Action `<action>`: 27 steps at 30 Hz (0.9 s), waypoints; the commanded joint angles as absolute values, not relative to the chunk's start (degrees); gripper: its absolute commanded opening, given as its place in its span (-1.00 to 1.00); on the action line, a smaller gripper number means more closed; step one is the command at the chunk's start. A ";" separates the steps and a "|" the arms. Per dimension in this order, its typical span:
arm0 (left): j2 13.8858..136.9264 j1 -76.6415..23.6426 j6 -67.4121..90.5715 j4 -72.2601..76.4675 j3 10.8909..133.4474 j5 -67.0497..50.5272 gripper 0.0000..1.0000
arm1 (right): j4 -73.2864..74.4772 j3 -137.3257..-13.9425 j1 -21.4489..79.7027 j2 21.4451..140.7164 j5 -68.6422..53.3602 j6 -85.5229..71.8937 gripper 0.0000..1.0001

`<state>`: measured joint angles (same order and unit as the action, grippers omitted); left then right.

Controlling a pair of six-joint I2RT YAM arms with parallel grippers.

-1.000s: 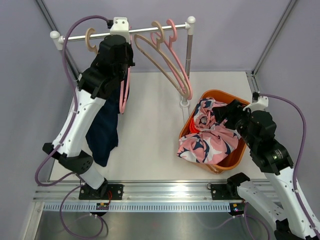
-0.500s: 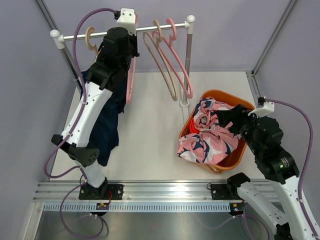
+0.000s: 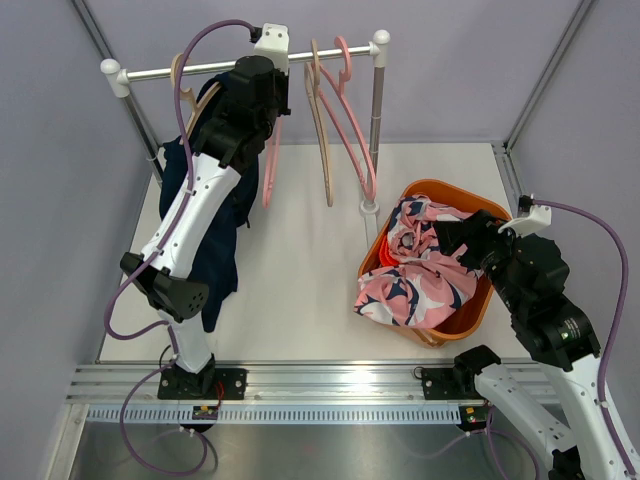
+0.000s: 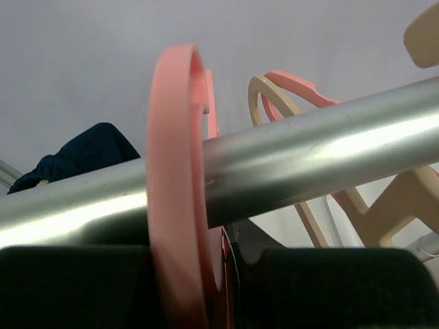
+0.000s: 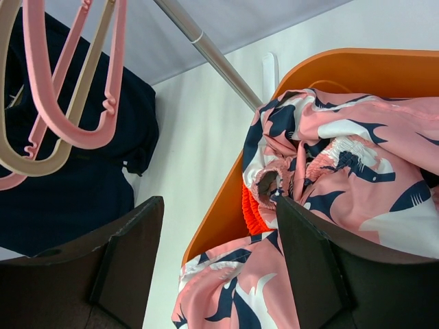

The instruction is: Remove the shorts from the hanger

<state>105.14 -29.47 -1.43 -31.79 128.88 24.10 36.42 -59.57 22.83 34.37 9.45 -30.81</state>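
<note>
Dark navy shorts (image 3: 215, 250) hang from a beige hanger (image 3: 183, 72) at the left end of the rail (image 3: 150, 72). My left gripper (image 3: 268, 70) is up at the rail. An empty pink hanger (image 4: 175, 171) hooks over the rail (image 4: 329, 151), its hook between my close-set fingers (image 4: 329, 288). They hold the hanger. The pink hanger (image 3: 270, 170) dangles below. Pink navy-patterned shorts (image 3: 420, 285) fill the orange basket (image 3: 440, 188), with bright orange shorts (image 5: 252, 212) under them. My right gripper (image 3: 450, 238) hovers open over them, nothing between its fingers (image 5: 130, 253).
Two more empty hangers, one beige (image 3: 322, 130) and one pink (image 3: 352, 125), hang toward the rail's right end by the upright post (image 3: 378, 100). White tabletop (image 3: 300, 280) lies between the navy shorts and the basket. Grey walls close in the sides.
My left arm has shifted right along the rail with the pink hanger. The two right hangers have swung nearer upright. The right gripper has drawn back slightly.
</note>
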 commanded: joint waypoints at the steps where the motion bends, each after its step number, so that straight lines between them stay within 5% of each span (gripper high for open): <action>1: 104.50 -28.83 -0.97 -30.06 129.82 22.24 -0.68 | 36.74 -59.94 23.03 33.58 10.11 -29.88 0.50; 9: 103.09 -28.83 -0.97 -29.35 127.09 21.18 -0.63 | 36.39 -59.24 23.03 33.57 9.76 -30.15 0.51; 17: 97.83 -28.92 -0.62 -27.52 122.09 17.76 0.03 | 36.47 -58.97 23.03 33.40 9.93 -30.06 0.51; 27: 90.01 -28.92 -0.26 -26.63 116.99 15.47 0.42 | 36.21 -58.62 23.03 33.49 10.19 -30.15 0.51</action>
<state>94.37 -29.28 -0.21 -29.74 117.91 17.34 36.42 -58.89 22.83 33.76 9.52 -30.83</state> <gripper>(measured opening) 0.686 0.753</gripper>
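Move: The left hand keeps hold of the emptied pink hanger by its hook, already over the rail; the rail there lies about 2 cm ahead of this hand and 3 cm above. Along the rail, the empty beige hanger's hook is some 7 cm to the right and 3 cm ahead, the other pink hanger's about 12 cm right and 3 cm ahead. The navy shorts hang level, some 14 cm left and lower. From the right hand, that rail spot lies roughly 27 cm ahead and 31 cm left. Downward first, by about 2 cm and slowly, the left hand lowers the pink hanger's hook onto the rail, its fingers starting to part on the way. Then it opens wide, lets go of the hook and draws back some 4 cm from the rail, rising about 3 cm as it goes and turning slightly clockwise. ##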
